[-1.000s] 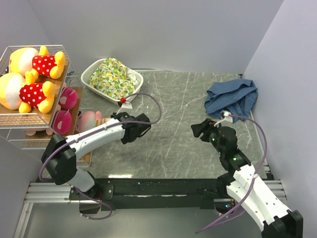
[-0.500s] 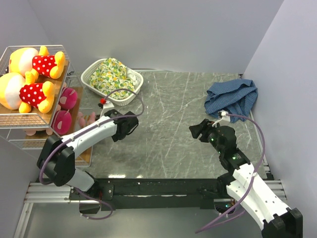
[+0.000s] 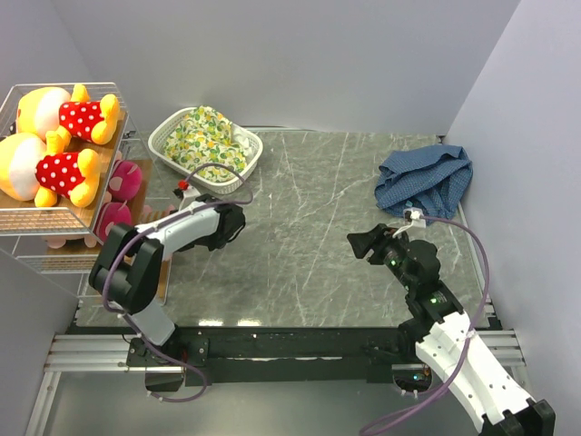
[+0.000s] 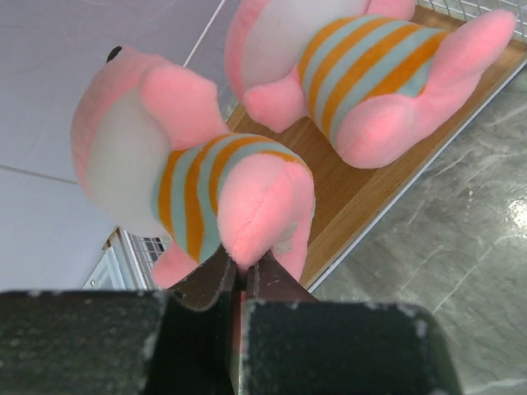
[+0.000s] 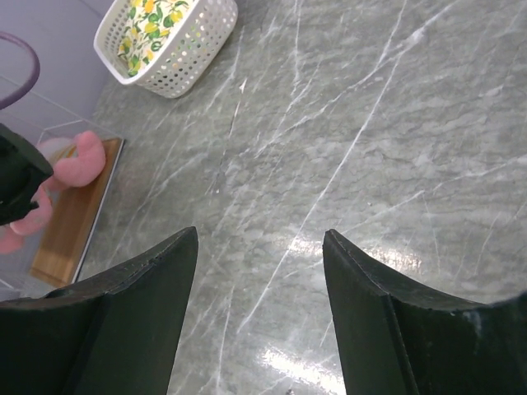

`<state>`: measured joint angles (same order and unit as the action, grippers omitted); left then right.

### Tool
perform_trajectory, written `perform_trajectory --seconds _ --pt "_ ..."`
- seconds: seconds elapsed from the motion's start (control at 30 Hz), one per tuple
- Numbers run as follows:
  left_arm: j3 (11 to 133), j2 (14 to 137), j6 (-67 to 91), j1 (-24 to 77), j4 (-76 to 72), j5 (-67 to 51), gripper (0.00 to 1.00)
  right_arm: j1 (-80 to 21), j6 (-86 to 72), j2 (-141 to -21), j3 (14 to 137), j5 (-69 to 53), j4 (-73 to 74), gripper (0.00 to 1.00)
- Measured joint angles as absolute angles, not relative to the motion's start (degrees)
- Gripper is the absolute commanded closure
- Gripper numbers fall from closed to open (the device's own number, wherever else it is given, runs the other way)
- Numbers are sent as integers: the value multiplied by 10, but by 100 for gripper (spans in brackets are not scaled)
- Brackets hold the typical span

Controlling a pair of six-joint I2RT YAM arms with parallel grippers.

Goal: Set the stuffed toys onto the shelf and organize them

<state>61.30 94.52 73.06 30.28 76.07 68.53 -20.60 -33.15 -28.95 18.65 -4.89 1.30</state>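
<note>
My left gripper is shut on one leg of a pink stuffed toy in an orange and blue striped shirt. It holds the toy at the front edge of the shelf's lower wooden board. A second pink striped toy lies on that board just behind. From above, the left gripper reaches into the shelf on the left. Two yellow bears in red dotted shirts lie on the top tier. My right gripper hangs open over bare marble, also seen from above.
A white basket with floral cloth stands behind the left arm, close to the shelf. A blue checked cloth lies at the back right, beyond the right gripper. The right wrist view shows the basket far off to the left.
My left arm has moved a little further left at the shelf, still holding the pink toy. The right gripper has shifted slightly nearer and stays open.
</note>
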Motion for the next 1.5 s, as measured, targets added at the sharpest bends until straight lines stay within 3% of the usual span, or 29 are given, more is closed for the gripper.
perform_trajectory --seconds 0.43,0.57,0.7,0.73,0.77,0.93,1.13,1.4,1.5 --pt "629 1088 705 285 759 683 99 -206 -327 -253 187 -52 23 29" --pt "630 1086 698 269 760 683 68 -206 -322 -227 187 -45 31 28" --pt "630 1086 693 252 760 678 62 -206 -320 -219 188 -39 35 27" --pt "631 1086 688 249 760 674 54 -206 -320 -219 189 -39 39 27" --pt "631 1087 685 247 761 671 39 -206 -319 -219 189 -39 42 27" --pt "638 1105 682 246 763 664 38 -206 -315 -213 199 -32 58 27" --pt "639 1106 681 246 764 671 27 -206 -314 -198 199 -24 66 27" --pt "670 1059 667 287 767 713 2 -206 -315 -210 214 -28 74 26" --pt "709 1036 660 328 768 732 3 -206 -316 -220 225 -31 80 26"
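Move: The left hand still grips the pink striped toy by one leg, with the body hanging about 7 cm to its left, just below. Its free spot on the lower shelf is level in reach with this hand, some 9 cm left and 6 cm down. The other pink toy lies about 12 cm ahead and 9 cm left, also 6 cm down, and the white basket some 24 cm ahead and 10 cm right. From the idle right hand the spot is roughly 56 cm left, level in reach. The left hand lowers the pink toy 4 to 5 cm towards the lower shelf, rolling some 15 degrees with its forward side dipping, then edges about 2 cm left, deeper over the board, while the fingers start to open and let go of the leg. Opening almost fully, it backs out to the right by about 5 cm, swinging up about 6 cm and forward and undoing much of the roll, while the empty right hand rises some 3 cm. ##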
